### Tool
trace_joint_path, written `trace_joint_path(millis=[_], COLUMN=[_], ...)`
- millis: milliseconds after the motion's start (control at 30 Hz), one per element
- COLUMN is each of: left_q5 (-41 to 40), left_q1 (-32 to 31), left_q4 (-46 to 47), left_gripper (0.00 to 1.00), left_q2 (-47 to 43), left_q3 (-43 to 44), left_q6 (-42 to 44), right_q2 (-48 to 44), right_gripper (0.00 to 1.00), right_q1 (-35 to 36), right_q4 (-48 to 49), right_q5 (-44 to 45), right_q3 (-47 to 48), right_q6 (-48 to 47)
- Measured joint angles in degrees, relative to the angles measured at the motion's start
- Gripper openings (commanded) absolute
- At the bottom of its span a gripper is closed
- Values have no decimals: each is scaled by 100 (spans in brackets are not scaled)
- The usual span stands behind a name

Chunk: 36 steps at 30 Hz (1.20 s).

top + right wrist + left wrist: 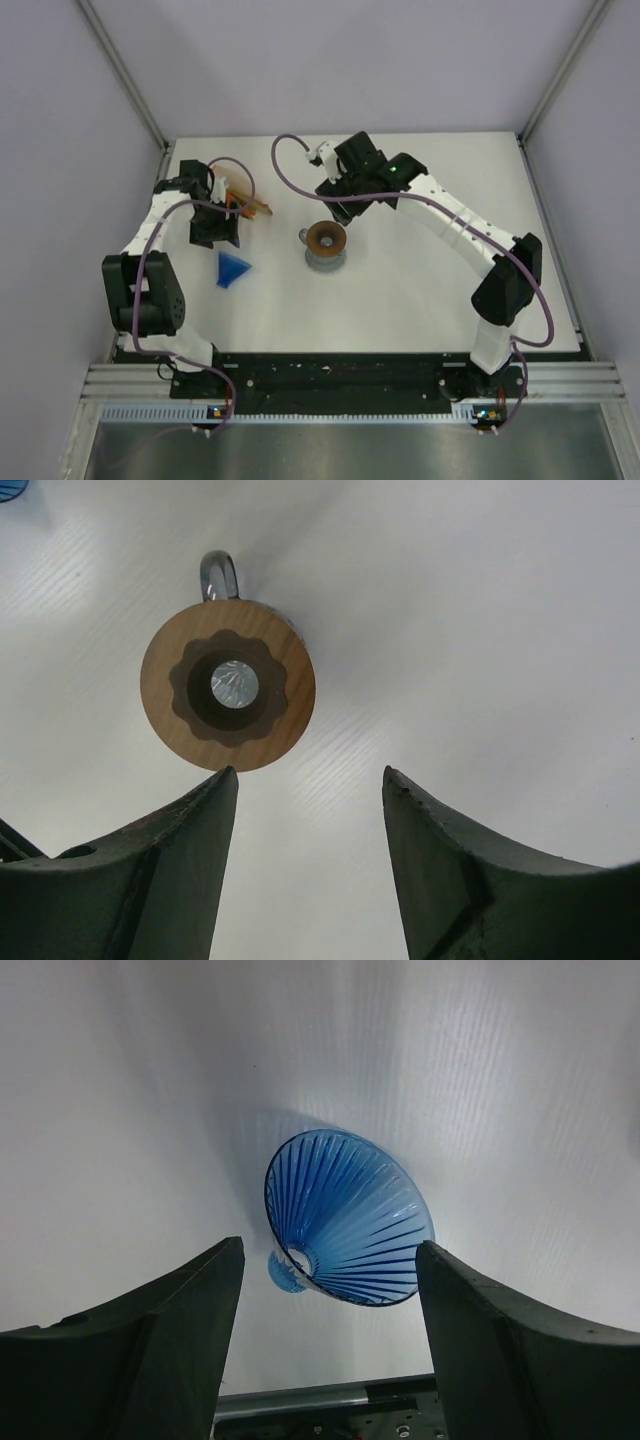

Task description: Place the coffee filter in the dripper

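Observation:
The dripper point(232, 270) is a bright blue ribbed cone lying on its side on the white table, left of centre. In the left wrist view the dripper point(345, 1220) shows its ribbed inside, just beyond my fingertips. My left gripper point(215, 236) point(330, 1244) hovers just behind it, open, nothing between the fingers. My right gripper point(338, 192) point(310, 770) is open and empty, just behind the mug. The coffee filter is out of view as a single paper; only an orange packet point(246, 207) with tan papers shows beside the left gripper.
A grey handled mug point(327, 256) topped by a brown wooden ring point(327, 238) point(228, 685) stands mid-table, its handle point(220, 575) pointing left in the top view. The arm bases and a metal rail line the near edge.

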Motion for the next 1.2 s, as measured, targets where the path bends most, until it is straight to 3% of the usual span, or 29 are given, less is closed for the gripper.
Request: trace_joint_path(millis=[133,500,600,800,1033,1200], left_q5=[-348,-490,-452,-518,-457,413], left_q1=[0,17,33,33,33,33], left_q4=[234,122,-118,-479,-695,-1038], left_gripper=[73,53,42,0,0,0], left_q2=[98,1047,1040,1029,841,494], left_q3=[-114,-114,-96,-79,-68,564], left_q6=[-295,-122,116,557,852,892], right_q2=[-33,-192,-199,-219,-229,-339], right_gripper=[60,60,60,60,60,60], right_q1=[0,-26,-37,-37,-37,-37], right_q4=[74,243,264,365,380,400], right_q5=[144,282,306,278,223,11], right_q3=[-380,-761,-822,-881,-883,-883], right_q6=[39,35,28,17,13,39])
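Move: The blue coffee filter lies on its side below the left hand, about 5 cm back and 2 cm to its right, with its middle some 6 cm lower. The orange packet is about 13 cm ahead and 4 cm right, flat on the table some 8 cm down. The dripper on its glass jug is roughly 24 cm to the right, neither farther out nor nearer, and about level in height. From the right hand the filter is some 28 cm left, 9 cm back and 17 cm below. The left fingers shut on the coffee filter's left side wall and pinch it, after the hand sinks about 6 cm, then draws back towards the filter and slightly left, fingertips tilting some 15 degrees towards the base. With the pinch kept, the hand lifts roughly 5 cm, easing forward and right. Meanwhile the open right hand dips about 3 cm and shifts slightly right beside the dripper. ##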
